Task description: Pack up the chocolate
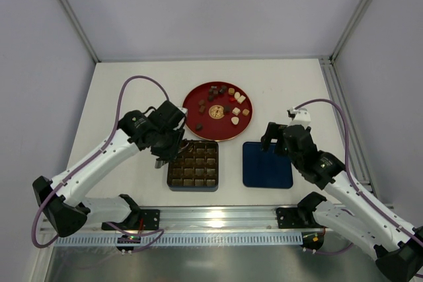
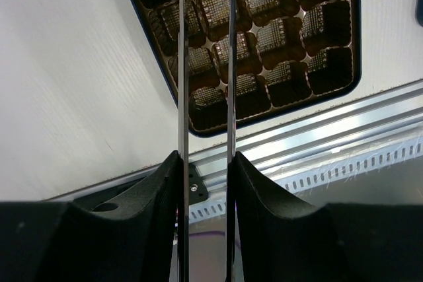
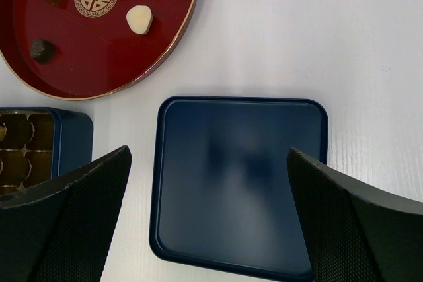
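Note:
The chocolate [image 1: 213, 90] lies as several small brown, cream and reddish pieces on a round red plate [image 1: 192, 100], also seen in the right wrist view as chocolate [image 3: 139, 19] on the plate [image 3: 99, 70]. A dark blue box [image 1: 193, 188] with a brown cell tray sits in front of the plate. My left gripper [image 1: 173, 155] hangs over the box's left side. Its two thin metal blades [image 2: 184, 97] stand a little apart over the tray cells [image 2: 277, 37], with a yellow-tan chocolate piece visible between them. My right gripper [image 3: 208, 156] is wide open above the dark blue lid [image 3: 241, 183].
A gold emblem [image 1: 215, 111] marks the plate's middle. The lid [image 1: 267, 164] lies flat to the right of the box. An aluminium rail [image 1: 218, 216] runs along the near table edge, and frame posts [image 1: 357, 18] stand at the back corners.

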Motion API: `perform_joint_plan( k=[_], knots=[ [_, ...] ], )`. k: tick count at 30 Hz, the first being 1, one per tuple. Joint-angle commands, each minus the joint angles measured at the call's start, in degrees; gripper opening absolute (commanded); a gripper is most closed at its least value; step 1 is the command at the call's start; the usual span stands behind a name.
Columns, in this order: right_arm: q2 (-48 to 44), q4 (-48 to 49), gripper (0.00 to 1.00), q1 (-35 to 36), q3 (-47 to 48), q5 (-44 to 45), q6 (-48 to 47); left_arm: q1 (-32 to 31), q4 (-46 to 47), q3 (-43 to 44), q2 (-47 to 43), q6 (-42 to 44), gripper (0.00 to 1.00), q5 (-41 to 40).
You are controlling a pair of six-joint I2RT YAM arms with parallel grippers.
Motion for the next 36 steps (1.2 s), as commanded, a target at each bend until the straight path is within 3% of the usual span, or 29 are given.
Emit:
perform_joint_plan(
  k=[1,8,20,36],
  knots=[
    [-0.8,1.7,1.0,0.2,-0.1,1.2,0.5,-0.2,1.3,0.7,0.2,-0.7,0.36,-1.0],
    [-0.6,1.7,1.0,0.2,-0.2,1.2,0.5,-0.2,1.1,1.2,0.3,-0.5,0.37,-1.2],
    [-0.4,2.3,1.0,0.2,-0.3,1.0,0.4,-0.2,-1.7,11.8,3.0,-0.1,0.38,0.2],
    [-1.6,1.3,1.0,0.2,-0.5,0.4,-0.4,4.4,3.2,30.5,27.7,5.5,0.39,-9.5]
  ],
)
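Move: Lying on the red tray, the nearer brown chocolate is some 20 cm ahead of the left hand, 9 cm to its right and 12 cm below. The dark chocolate is about 13 cm ahead, 8 cm right; the farther brown chocolate about 23 cm ahead, 9 cm right. The caramel piece already sits in its box cell, 4 cm ahead and 5 cm right. From the right hand, the nearer brown chocolate is roughly 13 cm ahead, 25 cm left. Lifting the slightly open tongs clear of the caramel piece after a short stay, the left hand rises about 5 cm, then sweeps some 11 cm forward and 6 cm right over the box's far edge towards the brown chocolates, sinking 3 cm again on the way. The wrist tips the tongs slightly farther forward; their gap stays about the same. ##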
